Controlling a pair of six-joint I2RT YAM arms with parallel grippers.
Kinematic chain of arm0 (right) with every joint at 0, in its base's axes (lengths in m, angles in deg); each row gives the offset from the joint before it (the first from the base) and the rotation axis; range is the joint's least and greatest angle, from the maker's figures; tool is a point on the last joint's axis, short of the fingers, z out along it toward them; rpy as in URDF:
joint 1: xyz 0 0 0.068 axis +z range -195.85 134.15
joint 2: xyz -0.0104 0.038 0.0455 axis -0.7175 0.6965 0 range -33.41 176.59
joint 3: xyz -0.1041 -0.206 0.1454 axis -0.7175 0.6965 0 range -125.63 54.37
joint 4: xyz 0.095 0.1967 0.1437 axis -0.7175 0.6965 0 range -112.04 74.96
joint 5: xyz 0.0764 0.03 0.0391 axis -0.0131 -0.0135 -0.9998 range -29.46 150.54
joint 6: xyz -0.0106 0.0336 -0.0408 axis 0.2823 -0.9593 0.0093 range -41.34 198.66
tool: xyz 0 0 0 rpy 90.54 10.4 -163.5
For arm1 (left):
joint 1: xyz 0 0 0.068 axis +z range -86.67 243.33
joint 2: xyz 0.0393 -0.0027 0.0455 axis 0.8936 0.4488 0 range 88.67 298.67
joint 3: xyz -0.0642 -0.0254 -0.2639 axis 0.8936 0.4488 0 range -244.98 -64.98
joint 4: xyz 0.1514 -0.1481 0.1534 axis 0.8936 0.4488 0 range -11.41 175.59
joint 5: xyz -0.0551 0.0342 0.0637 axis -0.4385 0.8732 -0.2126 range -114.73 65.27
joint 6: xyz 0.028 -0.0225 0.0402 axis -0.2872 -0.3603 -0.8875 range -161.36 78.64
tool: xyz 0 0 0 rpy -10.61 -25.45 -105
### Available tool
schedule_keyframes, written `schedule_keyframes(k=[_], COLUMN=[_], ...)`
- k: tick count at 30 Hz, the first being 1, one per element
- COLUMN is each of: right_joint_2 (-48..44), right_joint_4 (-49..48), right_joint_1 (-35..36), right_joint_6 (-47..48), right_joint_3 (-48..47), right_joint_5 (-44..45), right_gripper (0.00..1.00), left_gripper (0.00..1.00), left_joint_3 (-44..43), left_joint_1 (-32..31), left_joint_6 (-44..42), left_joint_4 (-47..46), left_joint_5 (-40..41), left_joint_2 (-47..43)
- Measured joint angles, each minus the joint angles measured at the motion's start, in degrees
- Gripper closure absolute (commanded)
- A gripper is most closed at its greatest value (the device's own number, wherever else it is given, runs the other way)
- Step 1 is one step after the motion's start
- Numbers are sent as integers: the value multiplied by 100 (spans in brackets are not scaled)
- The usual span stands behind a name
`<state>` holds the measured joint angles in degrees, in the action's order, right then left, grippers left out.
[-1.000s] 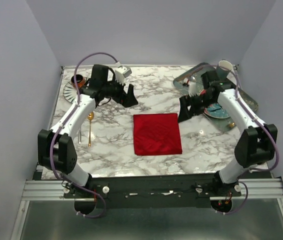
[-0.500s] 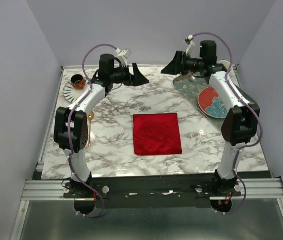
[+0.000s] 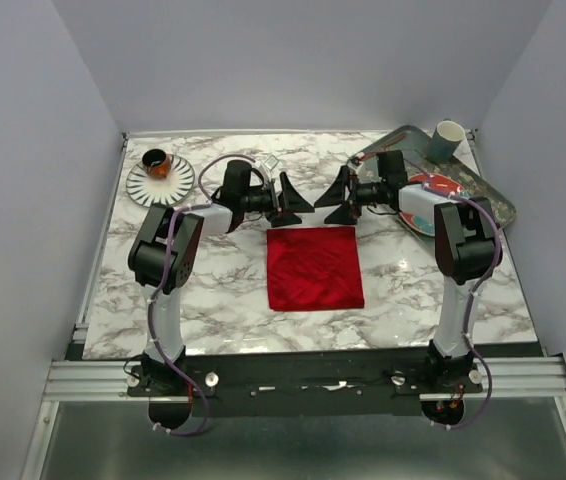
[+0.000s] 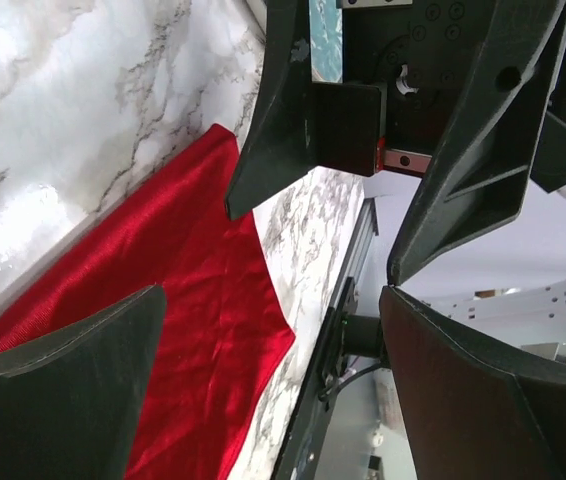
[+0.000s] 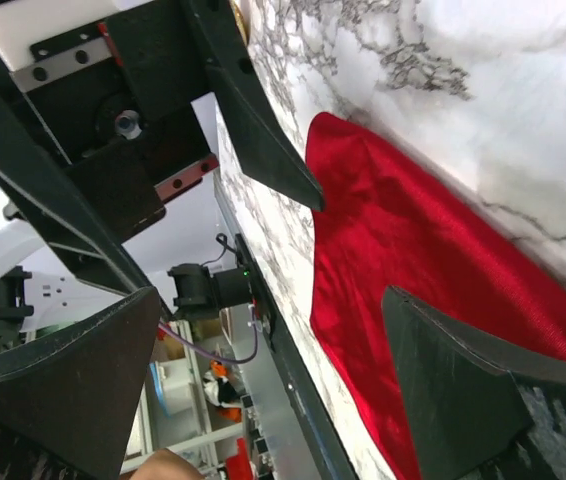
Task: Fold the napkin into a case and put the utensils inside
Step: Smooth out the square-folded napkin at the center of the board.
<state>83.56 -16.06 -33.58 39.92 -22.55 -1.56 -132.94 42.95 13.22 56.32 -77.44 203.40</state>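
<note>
The red napkin (image 3: 314,267) lies flat as a near-square in the middle of the marble table (image 3: 223,290). My left gripper (image 3: 303,204) and right gripper (image 3: 331,204) hang low over its far edge, tips pointing at each other a small gap apart. Both are open with nothing between the fingers. In the left wrist view the napkin (image 4: 193,300) spreads under my left gripper (image 4: 273,390), with the right gripper (image 4: 363,150) straight ahead. The right wrist view shows the napkin (image 5: 413,290) below my right gripper (image 5: 268,380). The utensils are hidden from view.
A striped saucer (image 3: 175,183) with a small brown cup (image 3: 156,161) sits at the back left. At the back right a metal tray (image 3: 493,200) holds a pale green cup (image 3: 448,140) and a red patterned plate (image 3: 425,186).
Both arms have swung from the back of the table down and inward, so the grippers now face each other over the napkin's far edge. The napkin has not moved.
</note>
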Motion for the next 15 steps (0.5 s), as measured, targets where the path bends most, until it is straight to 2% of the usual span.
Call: schedule_keyframes(k=[6, 15], right_joint_2=[481, 951], right_joint_4=[-369, -472], right_joint_1=[-7, -2], right_joint_6=[-280, -337], right_joint_3=[-7, 26], right_joint_5=[-103, -131], right_gripper=[0, 0], left_gripper=[1, 1], left_joint_3=[2, 26], left_joint_1=[-61, -46], left_joint_6=[428, 507], left_joint_4=[-474, -551], left_joint_5=[-57, -61], left_joint_2=[540, 944])
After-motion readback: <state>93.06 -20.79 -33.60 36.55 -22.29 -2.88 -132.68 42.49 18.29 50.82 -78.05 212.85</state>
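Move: The square-folded napkin lies under and back of both my hands, about 10 cm below them: its middle is roughly 9 cm back and 4 cm to the right of my left hand, and 9 cm back and 4 cm to the left of my right hand. From the right hand, the tray's red plate sits some 26 cm right and 9 cm ahead. From the left hand, the striped plate is about 36 cm left and 15 cm farther out. With the fingers of both hands pointing inward at each other and staying wide open, I bring both hands almost straight down together, about 6 cm, onto the napkin's far edge. Both roll slightly forward on the way, some 10 degrees, and the lower finger of each ends at the cloth just inside that edge, seeming to touch it. ##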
